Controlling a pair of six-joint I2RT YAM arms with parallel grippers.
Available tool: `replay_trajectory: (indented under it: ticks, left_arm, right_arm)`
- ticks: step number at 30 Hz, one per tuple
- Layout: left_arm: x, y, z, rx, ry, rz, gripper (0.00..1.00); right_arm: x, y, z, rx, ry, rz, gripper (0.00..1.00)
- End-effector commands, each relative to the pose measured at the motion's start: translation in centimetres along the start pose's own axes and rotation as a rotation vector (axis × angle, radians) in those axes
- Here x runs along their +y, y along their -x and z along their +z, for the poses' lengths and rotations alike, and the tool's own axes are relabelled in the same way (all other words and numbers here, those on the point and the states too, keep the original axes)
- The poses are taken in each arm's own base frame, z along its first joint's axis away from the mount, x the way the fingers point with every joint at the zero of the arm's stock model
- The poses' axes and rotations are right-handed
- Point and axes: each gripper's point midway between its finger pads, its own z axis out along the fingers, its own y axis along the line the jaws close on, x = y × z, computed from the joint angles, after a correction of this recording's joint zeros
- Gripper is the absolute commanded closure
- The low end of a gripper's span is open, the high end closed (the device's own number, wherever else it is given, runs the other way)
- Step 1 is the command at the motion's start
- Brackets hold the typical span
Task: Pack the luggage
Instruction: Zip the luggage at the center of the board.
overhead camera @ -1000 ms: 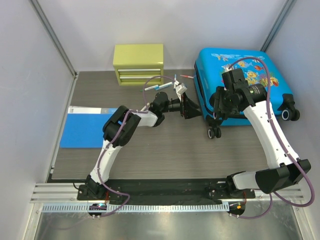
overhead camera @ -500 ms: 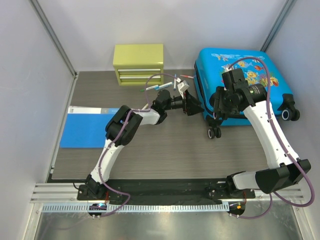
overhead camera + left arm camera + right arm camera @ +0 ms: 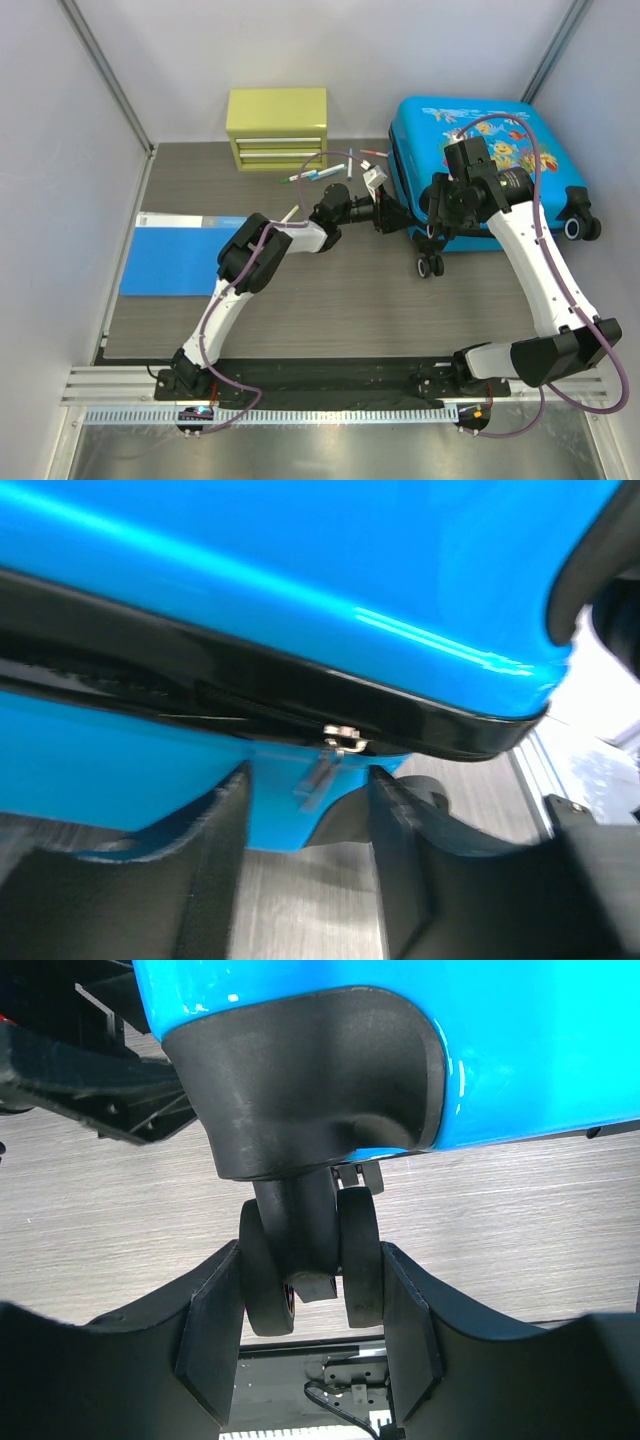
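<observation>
The luggage (image 3: pixel 480 130) lies flat at the back right, bright blue with a fish print, closed along its black zipper band (image 3: pixel 150 670). My left gripper (image 3: pixel 393 214) is at its left edge. In the left wrist view my left gripper (image 3: pixel 308 795) is open, and the small metal zipper pull (image 3: pixel 322 773) hangs between the fingers, touching neither. My right gripper (image 3: pixel 444 222) reaches down to the near-left corner. In the right wrist view it (image 3: pixel 308 1265) is shut on the black double wheel (image 3: pixel 360 1260), with both pads against the wheel's sides.
A yellow-green drawer box (image 3: pixel 277 128) stands at the back. A flat blue folder (image 3: pixel 170 255) lies at the left edge of the mat. A few pens (image 3: pixel 318 175) lie between the box and the luggage. Grey walls close in on both sides.
My left gripper has moved right, up to the luggage's edge, and its jaws have narrowed around the zipper pull. The right arm and the luggage have stayed put.
</observation>
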Motion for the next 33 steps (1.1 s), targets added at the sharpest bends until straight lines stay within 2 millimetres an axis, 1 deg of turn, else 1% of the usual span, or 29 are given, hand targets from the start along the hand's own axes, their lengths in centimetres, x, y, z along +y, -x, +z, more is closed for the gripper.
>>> replay_trajectory:
  ticks: [1, 2, 4, 5, 6, 8, 9, 10, 11, 12, 14, 15, 19, 20, 22, 25, 27, 28, 30, 33]
  left_arm:
    - [-0.1, 2.2, 1.4, -0.057, 0.025, 0.056, 0.55]
    - [-0.1, 2.2, 1.6, -0.058, 0.032, 0.054, 0.58]
    - [0.3, 2.3, 1.7, -0.067, 0.053, 0.055, 0.68]
    - [0.4, 2.4, 1.8, -0.071, 0.058, 0.056, 0.72]
    - [0.4, 2.5, 1.8, -0.074, 0.063, 0.056, 0.80]
    - [0.5, 2.9, 1.9, -0.085, 0.077, 0.054, 0.89]
    - [0.5, 3.0, 1.9, -0.086, 0.079, 0.052, 0.97]
    - [0.5, 3.1, 1.9, -0.089, 0.081, 0.052, 1.00]
    - [0.5, 3.1, 1.8, -0.088, 0.082, 0.051, 1.00]
    - [0.3, 3.2, 1.9, -0.090, 0.079, 0.052, 1.00]
    - [0.2, 3.2, 1.8, -0.088, 0.079, 0.050, 1.00]
    - [0.1, 3.2, 1.8, -0.085, 0.073, 0.050, 1.00]
    - [-0.7, 3.0, 1.8, -0.076, 0.059, 0.055, 1.00]
    - [-0.9, 2.5, 1.8, -0.066, 0.058, 0.058, 1.00]
    - [-1.4, 2.4, 1.7, -0.060, 0.053, 0.066, 1.00]
    - [-2.0, 1.3, 1.5, -0.037, 0.055, 0.070, 1.00]
    - [-2.3, 1.2, 1.4, -0.033, 0.054, 0.084, 1.00]
    - [-2.6, 0.8, 1.4, -0.025, 0.051, 0.085, 1.00]
    - [-3.2, 0.9, 1.4, -0.023, 0.042, 0.093, 1.00]
    - [-4.0, 0.9, 1.6, -0.021, 0.029, 0.098, 1.00]
  right_arm:
    - [0.0, 6.5, -3.5, -0.296, 0.028, 0.123, 0.99]
    - [0.0, 6.5, -3.5, -0.296, 0.028, 0.125, 0.99]
    - [-0.1, 6.4, -3.4, -0.295, 0.022, 0.124, 0.99]
    - [-0.5, 6.5, -3.4, -0.300, 0.004, 0.126, 0.99]
    - [-0.8, 6.4, -3.3, -0.299, -0.011, 0.115, 0.99]
    - [-1.2, 6.4, -3.2, -0.306, -0.036, 0.102, 0.99]
    - [-1.5, 6.7, -3.4, -0.321, -0.044, 0.096, 0.99]
    - [-1.6, 7.0, -3.5, -0.334, -0.055, 0.078, 0.99]
    - [-1.9, 7.4, -3.7, -0.347, -0.069, 0.071, 0.99]
    - [-2.0, 8.3, -4.4, -0.375, -0.074, 0.070, 0.99]
    - [-2.1, 8.9, -4.4, -0.380, -0.089, 0.042, 0.99]
    - [-2.3, 9.2, -4.7, -0.391, -0.099, 0.040, 0.99]
    - [-2.2, 9.1, -4.0, -0.383, -0.106, 0.031, 0.99]
    - [-2.3, 9.1, -4.0, -0.387, -0.109, 0.031, 0.99]
    - [-2.4, 9.4, -3.9, -0.399, -0.120, 0.029, 0.99]
    - [-2.3, 9.7, -3.6, -0.398, -0.123, 0.027, 0.99]
    - [-2.3, 9.6, -3.4, -0.395, -0.127, 0.035, 0.99]
    - [-2.5, 9.7, -3.3, -0.400, -0.137, 0.042, 0.99]
    - [-2.5, 9.8, -3.2, -0.406, -0.140, 0.054, 0.99]
    - [-2.6, 10.4, -3.7, -0.436, -0.139, 0.065, 0.99]
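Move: The zipper pull hangs just about between the left hand's open fingertips, about 1 cm ahead and 1 cm to the right, level with them. From that hand the suitcase's upper corner wheel, already in the right hand's grip, is some 7 cm back, 5 cm right and 9 cm up; the lower corner wheels are about 6 cm back, 8 cm right and 10 cm below. From the right hand the pull is roughly 8 cm ahead, 5 cm left and 10 cm below. The zipper pull gets pinched as the left fingers, pointing right at the suitcase side, ease about 1.5 cm forward and shut fully on it; holding it, that hand then draws back some 2 cm along the seam towards the lower corner wheels, sinking slightly. Meanwhile the right hand keeps its grip on the upper wheel and shifts about 1 cm forward and 1 cm right, rolling some 5 degrees left side down. ##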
